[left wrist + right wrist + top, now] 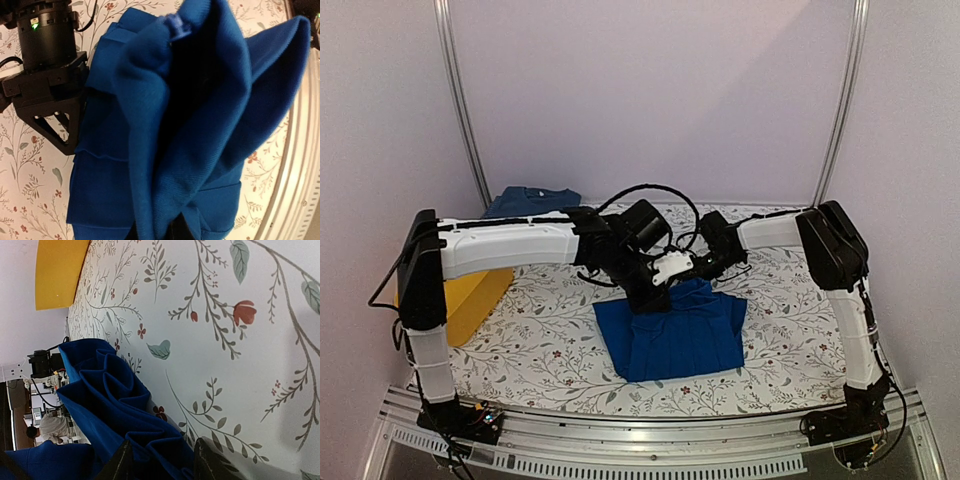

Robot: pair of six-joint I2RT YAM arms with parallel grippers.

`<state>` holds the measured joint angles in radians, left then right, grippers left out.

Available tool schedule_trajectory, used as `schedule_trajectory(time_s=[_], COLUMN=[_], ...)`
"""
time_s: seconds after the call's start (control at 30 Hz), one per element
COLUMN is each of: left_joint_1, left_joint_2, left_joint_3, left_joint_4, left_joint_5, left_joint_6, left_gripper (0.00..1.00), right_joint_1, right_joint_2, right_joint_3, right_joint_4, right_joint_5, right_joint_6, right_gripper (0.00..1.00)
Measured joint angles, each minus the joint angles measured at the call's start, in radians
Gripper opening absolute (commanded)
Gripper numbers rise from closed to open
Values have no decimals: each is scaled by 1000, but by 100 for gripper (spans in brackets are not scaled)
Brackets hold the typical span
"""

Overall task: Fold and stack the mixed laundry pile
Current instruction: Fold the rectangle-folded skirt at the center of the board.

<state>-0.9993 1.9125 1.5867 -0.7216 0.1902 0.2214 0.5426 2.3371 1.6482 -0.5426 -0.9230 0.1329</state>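
A royal-blue piece (675,335) of the laundry pile lies half-folded on the middle of the floral tablecloth. My left gripper (645,298) is at the middle of its far edge, shut on a lifted fold. That fold (180,125) fills the left wrist view and hides the fingers. My right gripper (692,270) reaches the far edge of the same piece. Its fingers (120,462) stand apart, with bunched blue folds (125,405) between them. A dark navy-teal piece (530,200) lies at the back left. The checked shirt is out of view.
A yellow tub (470,300) sits at the left edge of the table, partly under the left arm. Both forearms cross above the back half of the table. The metal rail (650,440) runs along the near edge.
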Motion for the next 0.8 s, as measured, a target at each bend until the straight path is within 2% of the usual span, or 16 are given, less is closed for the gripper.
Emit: schedule_trajectory(time_s=[0.17, 0.3, 0.43, 0.5, 0.63, 0.7, 0.8], left_joint_1=[35, 64, 99, 115, 153, 181, 211], left_joint_2=[116, 177, 202, 194, 130, 46, -134], left_joint_3=[66, 86, 117, 128, 120, 56, -134], left_joint_4=[8, 18, 35, 50, 80, 108, 205], left_joint_5=[-40, -66, -117, -154, -179, -157, -26], left_joint_6=[39, 61, 46, 16, -114, -200, -350], left_gripper=[15, 34, 61, 69, 72, 74, 68], right_joint_1=[-1, -8, -40, -68, -185, -244, -307], right_joint_2=[-1, -2, -22, -37, -123, -199, -354], right_joint_3=[-9, -10, -5, 2, 19, 16, -41], right_joint_4=[-6, -8, -20, -33, -53, -59, -48], right_joint_5=[-22, -34, -16, 3, 70, 104, 124], right_joint_6=[-18, -11, 16, 32, 63, 74, 78], right_gripper=[40, 51, 58, 60, 64, 64, 63])
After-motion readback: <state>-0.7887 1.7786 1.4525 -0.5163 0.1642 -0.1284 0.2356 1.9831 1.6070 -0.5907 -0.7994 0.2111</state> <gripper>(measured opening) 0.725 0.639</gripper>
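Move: My left hand holds the raised edge of the skirt; the far edge where it will be laid is about 8 cm ahead, 1 cm left and 11 cm below. The skirt's middle is roughly 4 cm back, 3 cm right and 12 cm below; the yellow basket stands some 46 cm left and 3 cm ahead. My right fingertips are already at the far edge, 1 cm above it; from them the skirt's far right corner lies about 14 cm right and 6 cm back. With my left hand I carry the held edge forward and down about 5 cm towards the skirt's far edge and open my fingers wide to let go. Then I go on forward, rise and swing left, turning some 30 degrees counter-clockwise. My right hand stays at the far edge at first, then opens wider and leaves rightward, upward and forward, turning clockwise. ##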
